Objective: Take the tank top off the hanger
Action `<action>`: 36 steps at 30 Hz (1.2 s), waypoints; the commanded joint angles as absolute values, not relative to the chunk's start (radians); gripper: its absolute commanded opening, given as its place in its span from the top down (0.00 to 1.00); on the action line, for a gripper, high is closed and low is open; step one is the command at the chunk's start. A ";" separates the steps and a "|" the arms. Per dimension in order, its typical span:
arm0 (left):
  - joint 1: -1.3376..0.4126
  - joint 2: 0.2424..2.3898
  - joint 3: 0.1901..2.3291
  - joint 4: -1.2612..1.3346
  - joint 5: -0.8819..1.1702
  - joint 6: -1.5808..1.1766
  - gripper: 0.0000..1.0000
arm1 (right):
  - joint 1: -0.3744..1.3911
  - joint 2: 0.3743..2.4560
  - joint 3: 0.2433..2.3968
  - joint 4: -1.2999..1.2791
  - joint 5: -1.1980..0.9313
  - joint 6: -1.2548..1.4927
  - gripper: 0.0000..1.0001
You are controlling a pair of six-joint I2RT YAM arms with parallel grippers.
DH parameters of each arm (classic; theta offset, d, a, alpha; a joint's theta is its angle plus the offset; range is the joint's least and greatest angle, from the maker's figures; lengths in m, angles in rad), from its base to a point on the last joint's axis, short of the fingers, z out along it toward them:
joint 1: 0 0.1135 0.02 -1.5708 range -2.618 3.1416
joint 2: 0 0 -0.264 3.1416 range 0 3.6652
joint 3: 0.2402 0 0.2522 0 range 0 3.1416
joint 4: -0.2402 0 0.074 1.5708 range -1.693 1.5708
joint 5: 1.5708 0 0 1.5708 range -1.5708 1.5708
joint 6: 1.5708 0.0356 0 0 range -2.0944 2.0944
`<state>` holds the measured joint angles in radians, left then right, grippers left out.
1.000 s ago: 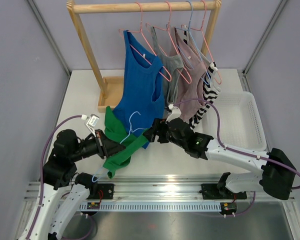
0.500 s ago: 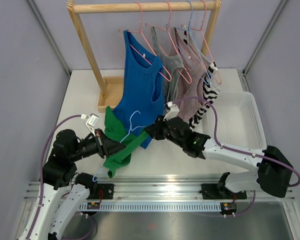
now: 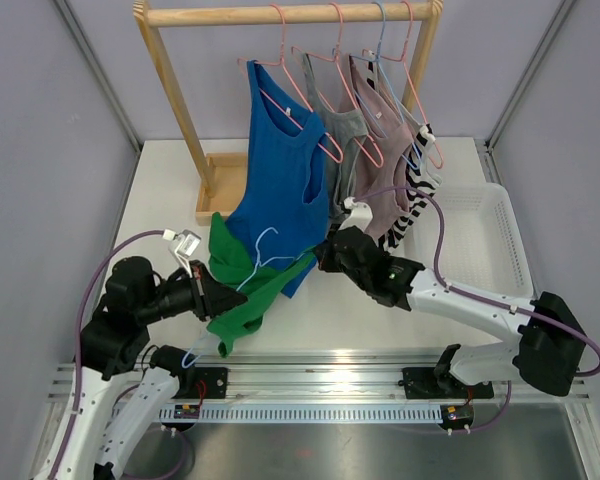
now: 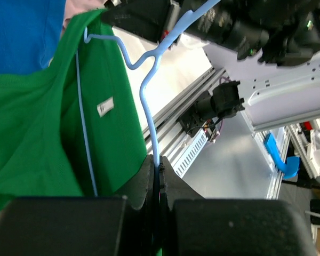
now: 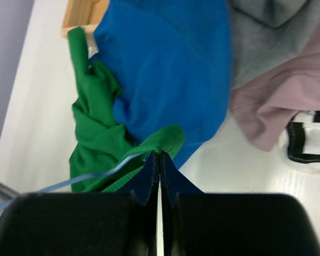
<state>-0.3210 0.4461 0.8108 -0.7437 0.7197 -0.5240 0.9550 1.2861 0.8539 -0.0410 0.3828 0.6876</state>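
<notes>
The green tank top (image 3: 238, 296) is held up off the table between my grippers at the front left, still threaded on a light-blue hanger (image 3: 263, 248). My left gripper (image 3: 213, 298) is shut on that hanger's wire (image 4: 149, 90), its tips (image 4: 159, 169) pinching the thin bar. My right gripper (image 3: 321, 259) is shut on the tank top's green strap (image 5: 164, 140), which bunches up just above the closed tips (image 5: 159, 156). The hanger wire (image 5: 90, 175) runs off to the left under the strap.
A wooden rack (image 3: 280, 14) at the back carries a blue tank top (image 3: 280, 170) hanging low over the green one, plus grey, pink and striped garments on pink hangers. A white basket (image 3: 485, 240) stands at the right. The rack's wooden base (image 3: 223, 185) sits behind the green top.
My right gripper has gone from open to shut on the green strap and shifted slightly right, drawing the strap out. The left gripper keeps its hold on the hanger.
</notes>
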 commanded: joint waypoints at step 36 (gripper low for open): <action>-0.324 0.638 1.059 0.248 0.215 -0.422 1.00 | 0.900 0.505 0.988 -0.601 -0.123 0.526 1.00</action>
<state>-0.3214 0.6281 1.0290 0.1375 0.2794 -0.4580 0.8967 0.5217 0.9047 -0.5095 -0.1780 0.5781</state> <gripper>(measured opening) 0.023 0.010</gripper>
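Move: The green tank top hangs from the blue hanger, its body about 6 cm ahead, 3 cm right and 14 cm below the left hand, which holds one shoulder of the hanger. From the right hand, already pinching the strap at the other end, that body is 6 cm back, 11 cm left and 6 cm lower. The blue tank top is about 6 cm ahead, 5 cm left and 4 cm above the right hand; the grey one is 8 cm ahead, 4 cm right and 8 cm higher. The green strap, still pinched in the right fingers, goes a few centimetres right and down with a short dip forward, then is drawn back and up, lastly also right, away from the blue tank top. Meanwhile the left hand keeps its grip on the hanger and carries it up some 24 cm, forward late on, its wrist swinging about 60 degrees until the fingers point above level. ##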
